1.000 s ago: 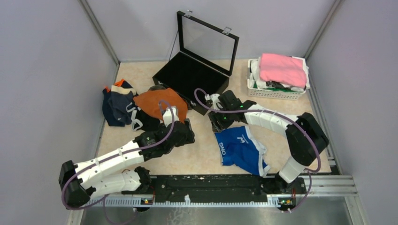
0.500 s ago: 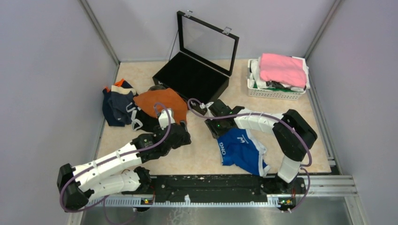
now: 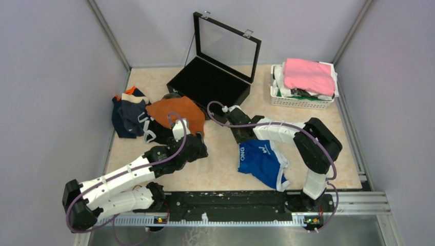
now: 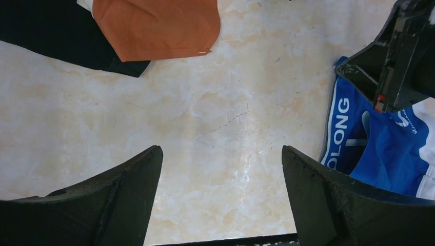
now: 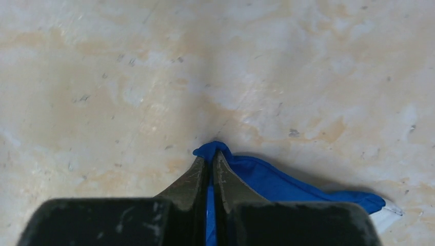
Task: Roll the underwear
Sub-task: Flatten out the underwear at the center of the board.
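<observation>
Royal blue underwear [image 3: 261, 161] with white lettering lies flat in front of the right arm. My right gripper [image 3: 241, 134] is low at its far left corner. In the right wrist view the right gripper [image 5: 210, 156] is shut on a pinch of the blue fabric [image 5: 267, 177]. My left gripper [image 3: 197, 148] hovers left of it, and in its wrist view the left gripper [image 4: 220, 154] is open over bare tabletop, with the blue underwear [image 4: 379, 154] at the right. A pile of rust-orange [image 3: 174, 113], navy [image 3: 125, 118] and black [image 3: 156, 134] underwear lies at the left.
An open black case [image 3: 210, 82] with a glass lid stands at the back centre. A white basket [image 3: 302, 98] at the back right holds a pink folded cloth [image 3: 309, 74]. A black rail [image 3: 231, 205] runs along the near edge, and walls close in both sides.
My right gripper moved left and down onto the blue underwear's far corner and shut on it; the garment shifted slightly. The left arm drew back a little, then stayed put.
</observation>
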Robot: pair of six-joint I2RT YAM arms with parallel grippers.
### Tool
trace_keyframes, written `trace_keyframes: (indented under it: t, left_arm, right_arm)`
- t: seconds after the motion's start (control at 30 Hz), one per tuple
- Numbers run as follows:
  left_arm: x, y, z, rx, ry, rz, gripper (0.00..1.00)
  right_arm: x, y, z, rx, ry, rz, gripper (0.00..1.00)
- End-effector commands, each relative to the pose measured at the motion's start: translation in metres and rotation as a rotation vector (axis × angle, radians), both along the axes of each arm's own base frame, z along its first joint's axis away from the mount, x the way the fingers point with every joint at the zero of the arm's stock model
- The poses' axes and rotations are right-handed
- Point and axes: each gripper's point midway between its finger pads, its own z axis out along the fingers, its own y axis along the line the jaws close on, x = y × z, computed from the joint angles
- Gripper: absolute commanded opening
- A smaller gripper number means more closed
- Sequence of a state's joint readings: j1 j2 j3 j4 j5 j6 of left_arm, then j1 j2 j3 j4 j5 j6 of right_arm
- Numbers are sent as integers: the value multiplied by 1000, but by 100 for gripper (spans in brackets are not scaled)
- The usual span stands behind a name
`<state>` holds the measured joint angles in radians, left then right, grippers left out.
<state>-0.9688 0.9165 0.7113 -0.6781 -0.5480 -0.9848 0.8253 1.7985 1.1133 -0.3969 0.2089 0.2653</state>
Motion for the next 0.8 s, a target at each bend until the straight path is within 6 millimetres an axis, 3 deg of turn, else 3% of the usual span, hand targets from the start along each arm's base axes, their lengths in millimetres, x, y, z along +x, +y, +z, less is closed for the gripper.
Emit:
trace_keyframes:
  t: [0.0,0.17,0.2,0.33,0.43,0.5,0.6,0.77]
  left_arm:
    - [9,2,7,4,-43,7,92]
    - [16,-1,13,13,-66,-11,92]
    - [18,-2,15,12,-73,-16,92]
    - [26,-10,17,13,-86,-46,93]
    - [35,-22,19,-5,-91,-82,93]
    - [41,-35,22,-28,-100,-130,93]
    - [48,-70,27,-82,-122,-259,93]
    - [41,-141,36,-169,-108,-540,91]
  right_arm:
    - [39,-20,12,64,-115,-245,0]
    - [63,-72,22,248,-135,-546,0]
    - [59,-88,18,269,-127,-606,0]
    - [47,-135,30,405,-177,-786,0]
    - [29,-150,43,467,-204,-828,16]
    - [17,-152,52,506,-212,-820,30]
    - [11,-161,73,509,-269,-813,44]
    - [14,-182,94,410,-316,-805,54]
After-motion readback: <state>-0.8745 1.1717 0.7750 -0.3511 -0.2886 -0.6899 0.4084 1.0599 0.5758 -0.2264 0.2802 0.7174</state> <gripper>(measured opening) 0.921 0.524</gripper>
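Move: At the underwear's far-left corner, the right hand already has the cloth pinched just above the table; the underwear's middle is about 9 cm to its right and 8 cm back. The corner is bound for bare table about 15 cm to the right and 2 cm ahead. The black case's middle lies some 22 cm ahead and 12 cm left, the laundry basket some 23 cm ahead and 25 cm right. From the open left hand, the underwear is about 23 cm right and 8 cm back. Dragging the pinched corner low over the table, the right hand sweeps about 16 cm to the right in an arc, first bowing forward some 5 cm and then coming back, turning roughly 45 degrees clockwise. There its fingers open to about half, let go of the cloth, and rise some 7 cm. Late on, the left hand, empty and wide open, travels about 7 cm right and 4 cm forward. ##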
